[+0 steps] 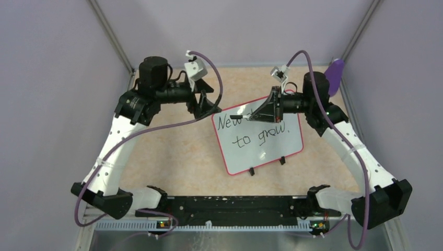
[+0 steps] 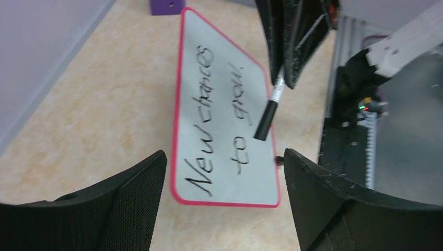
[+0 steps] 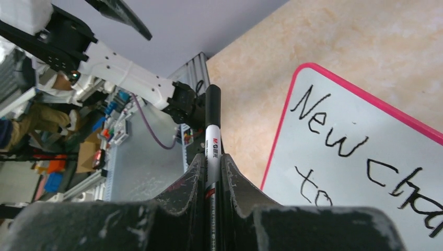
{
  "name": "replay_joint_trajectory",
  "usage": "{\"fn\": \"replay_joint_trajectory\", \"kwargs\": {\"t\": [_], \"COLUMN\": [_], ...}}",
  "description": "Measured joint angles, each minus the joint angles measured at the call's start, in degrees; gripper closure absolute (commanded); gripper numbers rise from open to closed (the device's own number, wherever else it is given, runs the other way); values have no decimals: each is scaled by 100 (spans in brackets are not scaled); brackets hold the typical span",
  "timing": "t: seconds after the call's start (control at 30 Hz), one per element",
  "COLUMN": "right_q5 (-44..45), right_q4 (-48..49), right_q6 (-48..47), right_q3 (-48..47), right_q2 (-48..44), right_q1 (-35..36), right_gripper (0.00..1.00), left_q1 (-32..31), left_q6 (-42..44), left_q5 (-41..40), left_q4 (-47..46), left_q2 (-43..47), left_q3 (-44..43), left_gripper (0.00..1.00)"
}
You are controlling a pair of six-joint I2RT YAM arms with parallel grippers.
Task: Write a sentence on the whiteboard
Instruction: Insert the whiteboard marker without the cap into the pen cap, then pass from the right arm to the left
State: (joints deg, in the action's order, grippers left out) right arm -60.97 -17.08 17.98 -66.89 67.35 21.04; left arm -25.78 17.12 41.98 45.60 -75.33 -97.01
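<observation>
The whiteboard (image 1: 271, 151) lies tilted on the tan table, with a pink-red rim and two black clip feet on its near edge. The sentence (image 1: 258, 137) reads "New chances to grow." in two dark lines, its upper line partly hidden in the top view by my right gripper (image 1: 264, 112). That gripper hovers over the board's top edge, shut on a capped black-and-white marker (image 3: 212, 130) that points left. My left gripper (image 1: 206, 104) hangs open just off the board's upper-left corner. Nothing is between its fingers (image 2: 133, 193); the whiteboard (image 2: 224, 63) and sentence (image 2: 206, 120) show beyond them.
A purple object (image 1: 334, 73) stands at the back right corner, and a purple block (image 2: 170, 6) shows beyond the board in the left wrist view. Metal frame posts rise at both back corners. The arms' black base rail (image 1: 219, 206) runs along the near edge.
</observation>
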Motion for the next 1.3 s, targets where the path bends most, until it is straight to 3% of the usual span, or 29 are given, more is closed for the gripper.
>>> {"fn": "replay_joint_trajectory", "kwargs": {"t": [0.17, 0.53, 0.9, 1.3], "right_q5": [-273, -664, -684, -658], "right_q4": [385, 1287, 1432, 1449], "right_q6": [472, 1425, 1543, 1558], "right_q3": [-72, -48, 15, 15], "right_q2": [-2, -11, -15, -13], "right_q1": [-11, -11, 24, 151], "right_gripper": [100, 100, 100, 100], "left_q1": [450, 470, 254, -24], "left_q6": [-984, -2411, -2776, -2876], "left_q5": [1296, 2345, 2618, 2597], "left_q4": [-772, -1840, -2295, -2367], "left_q2": [452, 439, 291, -24], "left_q3": [933, 1856, 1860, 1814], "left_gripper": [16, 21, 28, 46]}}
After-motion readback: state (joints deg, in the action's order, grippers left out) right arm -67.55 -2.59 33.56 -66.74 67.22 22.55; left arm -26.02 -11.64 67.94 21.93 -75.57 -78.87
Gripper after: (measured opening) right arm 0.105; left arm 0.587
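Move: The pen cap already sits on the marker that the right hand holds out. From the left hand the pen cap is about 7 cm to the right, 3 cm back and 8 cm lower, with the right fingertips 4 cm back, 13 cm right and 7 cm below. From the right hand the left fingertips stand 4 cm ahead, 13 cm left and 7 cm up; the pen cap is 6 cm left, 1 cm ahead and 1 cm lower. Back, then rightward and a little down, the left hand travels some 7 cm towards the pen cap, rolling while its fingers swing clockwise to point squarely at the marker and level out; they narrow from nearly wide open but stay well apart. The right hand, still gripping the marker, rises about 4 cm and eases 2 cm back, tipping the capped end upward. Whether a left finger touches the pen cap can't be seen. ##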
